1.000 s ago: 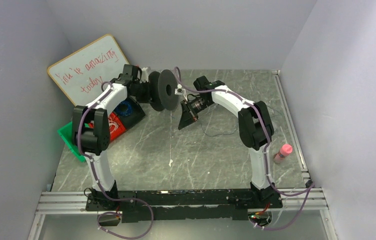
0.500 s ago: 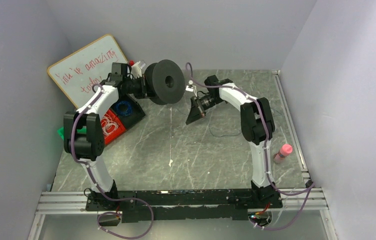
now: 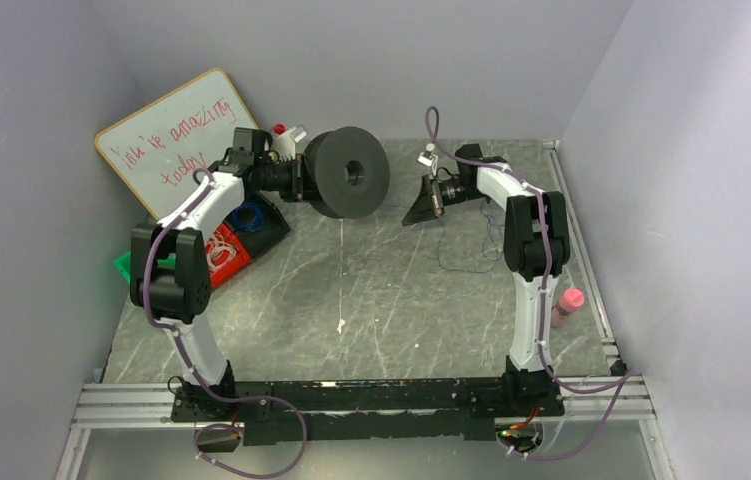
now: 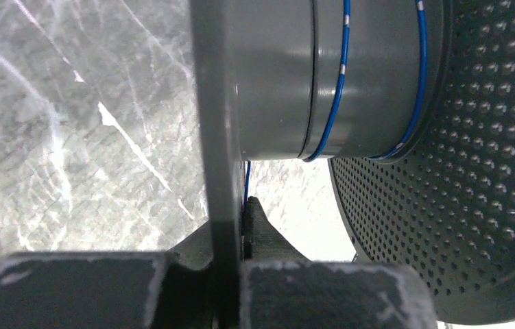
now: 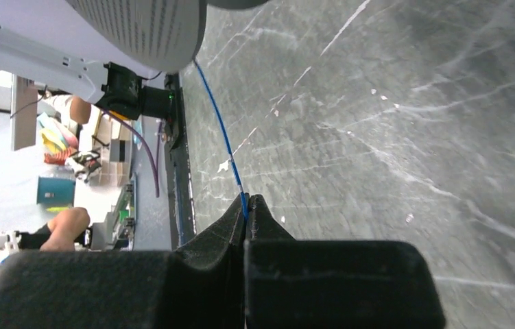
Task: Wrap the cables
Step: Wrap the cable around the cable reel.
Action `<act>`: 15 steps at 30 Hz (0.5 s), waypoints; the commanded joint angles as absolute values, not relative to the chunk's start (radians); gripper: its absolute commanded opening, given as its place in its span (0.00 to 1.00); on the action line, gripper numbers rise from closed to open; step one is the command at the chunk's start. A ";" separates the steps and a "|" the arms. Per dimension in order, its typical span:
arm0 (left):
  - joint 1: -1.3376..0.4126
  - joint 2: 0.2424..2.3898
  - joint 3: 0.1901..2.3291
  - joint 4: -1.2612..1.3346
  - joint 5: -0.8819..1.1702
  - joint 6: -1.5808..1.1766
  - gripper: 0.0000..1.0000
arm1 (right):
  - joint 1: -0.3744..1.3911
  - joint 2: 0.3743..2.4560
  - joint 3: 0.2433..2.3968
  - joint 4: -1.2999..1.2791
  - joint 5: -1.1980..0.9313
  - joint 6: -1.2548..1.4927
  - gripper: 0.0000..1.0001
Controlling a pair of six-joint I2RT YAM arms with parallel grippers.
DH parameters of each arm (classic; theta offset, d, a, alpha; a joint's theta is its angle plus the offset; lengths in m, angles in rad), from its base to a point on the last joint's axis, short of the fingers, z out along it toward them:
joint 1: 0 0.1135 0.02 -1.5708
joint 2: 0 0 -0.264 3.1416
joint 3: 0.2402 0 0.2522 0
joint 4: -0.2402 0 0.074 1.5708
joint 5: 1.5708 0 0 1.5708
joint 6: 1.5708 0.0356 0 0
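A black spool [image 3: 351, 172] with perforated flanges hangs above the back of the table, and my left gripper [image 3: 301, 178] is shut on one flange [image 4: 213, 103]. Two turns of the thin blue cable [image 4: 340, 82] lie around the grey hub. In the right wrist view the cable [image 5: 220, 130] runs taut from the spool down into my right gripper [image 5: 246, 202], which is shut on it. My right gripper [image 3: 421, 212] hangs just right of the spool. A loose strand of cable [image 3: 461, 268] trails on the table under the right arm.
A whiteboard [image 3: 176, 135] leans at the back left. Below it are a green tray [image 3: 131, 265], a red box [image 3: 221, 250] and a black bin holding a blue coil [image 3: 247, 215]. A pink bottle [image 3: 566, 305] stands by the right edge.
The left arm has raised the spool and turned its face toward the camera. The right gripper has moved right and back, drawing the cable along.
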State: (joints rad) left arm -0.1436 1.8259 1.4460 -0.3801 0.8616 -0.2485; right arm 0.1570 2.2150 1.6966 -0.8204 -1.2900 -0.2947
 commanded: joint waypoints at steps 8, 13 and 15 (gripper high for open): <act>-0.248 1.764 1.515 -0.449 0.872 -0.058 0.02 | 0.032 2.262 1.722 -0.789 -1.355 -0.254 0.02; -0.292 1.778 1.532 -0.489 0.772 -0.013 0.02 | 0.003 2.248 1.739 -0.796 -1.354 -0.250 0.03; -0.311 1.784 1.535 -0.495 0.735 -0.012 0.02 | 0.003 2.233 1.745 -0.811 -1.338 -0.272 0.05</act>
State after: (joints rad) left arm -0.3016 1.8225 1.4742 -0.4805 0.7750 -0.0757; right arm 0.0353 2.2635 1.6989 -0.8143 -1.3529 -0.2466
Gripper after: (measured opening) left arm 0.059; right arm 0.034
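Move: At the left fingers, the cable reel hangs by the flange they pinch, its middle some 5 cm ahead, 7 cm right and 3 cm above; the cable pinched by the right fingers lies about 19 cm right, 4 cm back and 6 cm lower. The black bin is 13 cm left, 4 cm back, 16 cm down. From the right hand the reel's middle is roughly 7 cm ahead, 12 cm left, 8 cm up; the loose cable lies 13 cm right, 3 cm back, 10 cm down. Swinging the held reel to the right and back, the left hand carries it about 6 cm towards the cable span and the right gripper, sinking slightly and turning some 10 degrees clockwise with its grip kept. Meanwhile the right hand, still pinching the cable, gives way to the right and a little forward, about 5 cm, away from where the reel started. ##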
